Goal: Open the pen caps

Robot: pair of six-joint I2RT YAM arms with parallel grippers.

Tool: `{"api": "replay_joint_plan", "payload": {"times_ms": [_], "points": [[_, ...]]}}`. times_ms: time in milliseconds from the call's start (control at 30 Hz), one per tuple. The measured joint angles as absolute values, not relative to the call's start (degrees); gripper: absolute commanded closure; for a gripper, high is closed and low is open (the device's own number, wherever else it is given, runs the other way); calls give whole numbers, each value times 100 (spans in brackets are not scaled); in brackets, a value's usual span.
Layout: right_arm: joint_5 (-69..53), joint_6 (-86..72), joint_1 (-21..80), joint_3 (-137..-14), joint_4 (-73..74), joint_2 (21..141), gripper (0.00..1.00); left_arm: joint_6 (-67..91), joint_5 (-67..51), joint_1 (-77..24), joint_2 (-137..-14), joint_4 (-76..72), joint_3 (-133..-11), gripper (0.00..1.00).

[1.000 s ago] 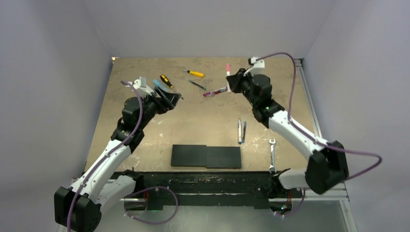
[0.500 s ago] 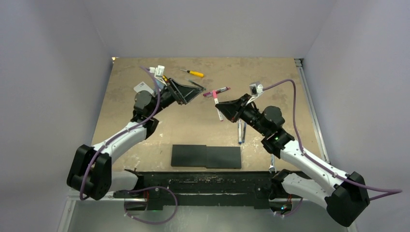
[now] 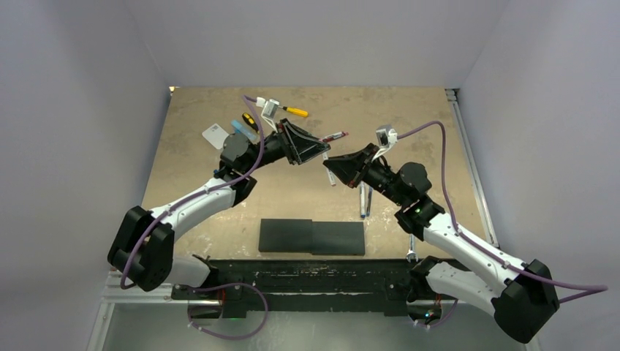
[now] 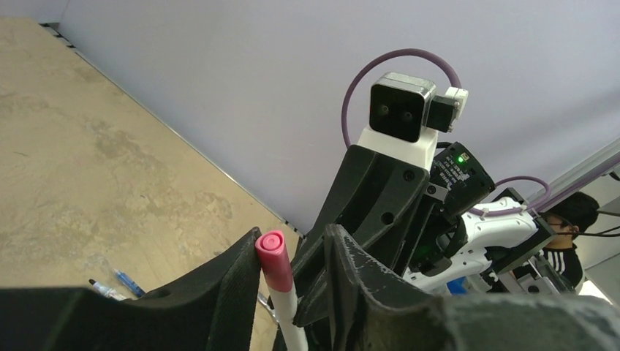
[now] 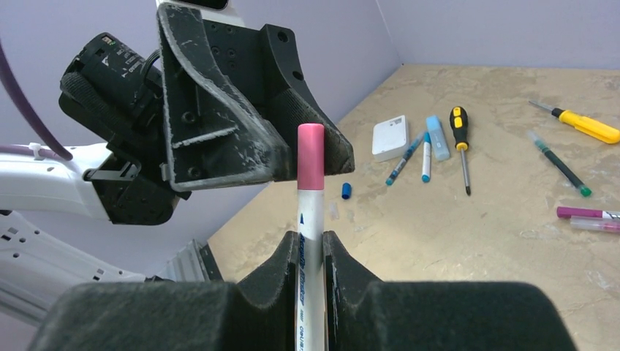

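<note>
My right gripper [image 5: 311, 245] is shut on the white barrel of a pen [image 5: 311, 219], which stands upright out of its fingers, raised over the middle of the table [image 3: 190, 168]. The pen's pink cap [image 5: 311, 155] lies between the jaws of my left gripper [image 4: 292, 238]. In the left wrist view the pink cap [image 4: 274, 257] rests against one finger [image 4: 234, 278], with a gap to the other finger [image 4: 343, 256], so the left gripper is open around it. In the top view the left gripper [image 3: 322, 152] and the right gripper [image 3: 330, 162] meet tip to tip.
On the far table lie a yellow-handled screwdriver [image 5: 585, 126], a black-and-yellow screwdriver [image 5: 460, 139], a white box [image 5: 389, 137], blue pens [image 5: 426, 153], a loose blue cap [image 5: 346, 191], a green pen [image 5: 559, 164] and magenta pens [image 5: 588, 213]. Nearer are two pens [image 3: 365, 199], a black block [image 3: 312, 237] and a wrench [image 3: 411, 234].
My right arm brought the pen from the far side to the middle. My left arm swung right to meet it, and its jaws have narrowed around the pink cap.
</note>
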State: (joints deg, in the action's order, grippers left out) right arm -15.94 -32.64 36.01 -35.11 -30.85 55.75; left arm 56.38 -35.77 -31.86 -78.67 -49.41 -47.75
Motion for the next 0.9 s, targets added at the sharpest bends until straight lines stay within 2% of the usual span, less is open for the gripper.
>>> {"api": "replay_joint_plan", "payload": {"times_ms": [67,200,267,400,467,500,567,633,733,900], "points": [[-1605,-3264,3601,-3511,-3092,5572,100,5586,-3573,-3240,-7896,-4851,-4825,73],[-1612,-3264,3601,-3511,-3089,5557,100,5476,-3553,-3295,-7900,-4731,-4871,75],[-1610,-3264,3601,-3511,-3092,5540,100,5439,-3551,-3317,-7902,-4672,-4893,80],[-1610,-3264,3601,-3511,-3089,5500,100,5378,-3551,-3352,-7902,-4576,-4919,100],[-1605,-3275,3601,-3511,-3081,5500,100,5349,-3555,-3356,-7902,-4567,-4925,100],[-1608,-3280,3601,-3511,-3079,5498,91,5339,-3555,-3356,-7902,-4558,-4928,100],[-1608,-3280,3601,-3511,-3061,5498,64,5334,-3555,-3358,-7902,-4554,-4928,100],[-1612,-3288,3601,-3514,-3013,5498,49,5332,-3551,-3358,-7898,-4517,-4928,100],[-1734,-3273,3599,-3538,-2825,5498,42,5330,-3531,-3380,-7848,-4449,-4928,100],[-2132,-3378,3601,-3616,-2624,5502,43,5430,-3575,-3389,-7771,-4591,-4928,100]]}}
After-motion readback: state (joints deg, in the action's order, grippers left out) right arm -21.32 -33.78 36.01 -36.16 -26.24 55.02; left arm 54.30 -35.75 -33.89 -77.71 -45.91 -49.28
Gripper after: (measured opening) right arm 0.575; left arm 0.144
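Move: The pink pen cap, on the pen the right hand holds upright, is about 1 cm right of and 1 cm below the left hand, level fore and aft. From there the black box lies some 11 cm ahead, 3 cm left, 37 cm down; the white pen about 25 cm ahead, 12 cm right, at table height. From the right hand, the cap sits roughly 5 cm above and 1 cm ahead. Left fingers ease 1 cm right and pinch the pink cap; right fingers then open, backing off about 2 cm. ##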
